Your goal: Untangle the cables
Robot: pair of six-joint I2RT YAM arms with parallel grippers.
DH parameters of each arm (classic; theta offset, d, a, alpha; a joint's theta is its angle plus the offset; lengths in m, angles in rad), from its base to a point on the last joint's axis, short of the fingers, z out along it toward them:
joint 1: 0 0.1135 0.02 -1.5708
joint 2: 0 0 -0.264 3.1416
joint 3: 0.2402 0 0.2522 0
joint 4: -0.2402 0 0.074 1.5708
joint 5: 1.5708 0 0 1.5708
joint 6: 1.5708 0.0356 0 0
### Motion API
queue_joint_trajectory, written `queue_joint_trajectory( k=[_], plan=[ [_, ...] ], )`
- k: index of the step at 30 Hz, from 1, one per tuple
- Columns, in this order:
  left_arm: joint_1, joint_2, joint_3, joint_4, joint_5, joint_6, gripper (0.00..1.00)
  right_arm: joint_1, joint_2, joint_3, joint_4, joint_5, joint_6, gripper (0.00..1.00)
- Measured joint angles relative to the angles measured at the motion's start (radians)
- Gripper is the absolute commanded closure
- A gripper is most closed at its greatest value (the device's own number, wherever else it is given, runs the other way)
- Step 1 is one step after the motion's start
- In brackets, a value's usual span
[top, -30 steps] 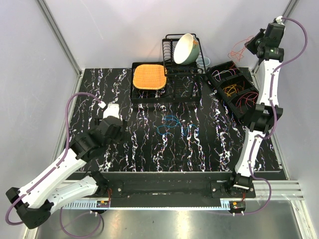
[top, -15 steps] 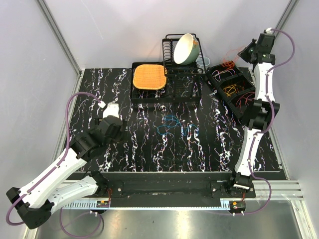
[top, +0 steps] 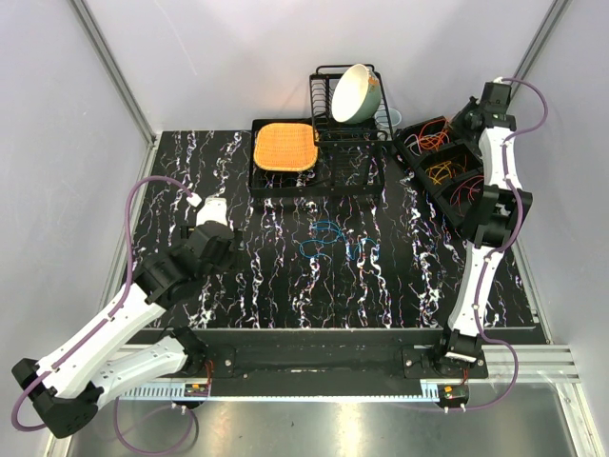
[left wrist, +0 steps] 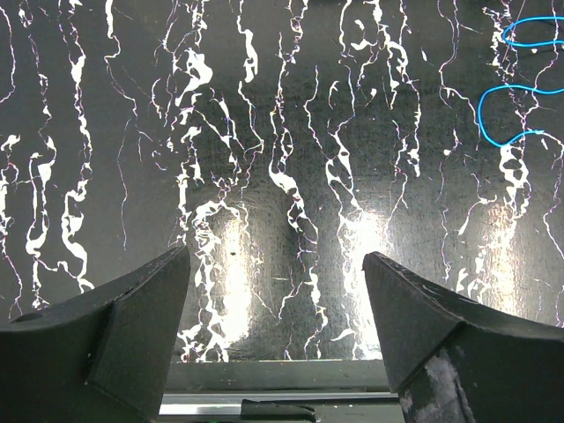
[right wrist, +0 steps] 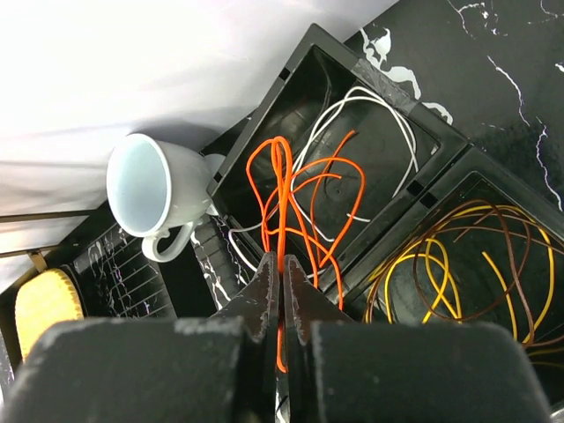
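My right gripper [right wrist: 281, 273] is shut on an orange cable [right wrist: 284, 189], whose loops hang into the far compartment of a black divided bin [right wrist: 445, 145]. A white cable [right wrist: 388, 110] lies in that compartment. Yellow and brown cables [right wrist: 441, 264] fill the one beside it. From above, the right gripper [top: 459, 124] hovers over the bin's far end [top: 425, 181]. A blue cable lies tangled mid-table. My left gripper [left wrist: 278, 264] stands open and empty over bare tabletop. A blue cable [left wrist: 481, 110] lies to its upper right.
A black dish rack [top: 347, 133] with a tilted bowl [top: 354, 92] stands at the back. An orange mat [top: 284, 146] lies on a black tray beside it. A white mug [right wrist: 150, 189] sits just left of the bin. Enclosure walls ring the table.
The right arm has come down from high at the rear, bringing the orange cable into the bin's far compartment. The left arm has stayed still.
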Motion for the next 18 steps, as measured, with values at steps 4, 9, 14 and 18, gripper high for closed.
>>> queue_joint_trajectory(
  k=[4,9,14,18],
  plan=[
    [0.000,-0.001,0.000,0.000,0.000,0.000,0.17,0.000,0.002,0.011,0.000,0.000,0.000,1.00],
    [0.000,-0.001,0.000,0.000,0.000,0.000,0.17,0.001,0.057,0.117,-0.001,0.000,0.002,0.27],
    [0.000,-0.001,0.000,0.000,0.000,0.000,0.18,0.001,0.104,0.187,-0.026,0.002,-0.001,0.18],
    [0.000,-0.007,0.000,0.000,0.000,0.000,0.18,0.002,0.082,0.149,-0.038,0.002,0.006,0.18]
  ],
)
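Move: The right hand, holding the orange cable shut in its fingers, hangs just over the far bin compartment with the white cables, whose middle is roughly 3 cm ahead and 12 cm below. The yellow-cable compartment lies some 7 cm back and 6 cm to the right, while the mug stands about 8 cm ahead and 12 cm to the left. From the idle left hand, the far compartment is about 44 cm ahead and 63 cm to the right, some 15 cm lower. Lets go of the orange cable over the far compartment: the right hand eases forward about 2 cm and up some 1.5 cm, and its fingers spread from shut to wide open on the way. It then settles back and down by roughly 1 cm, fingers still open. ##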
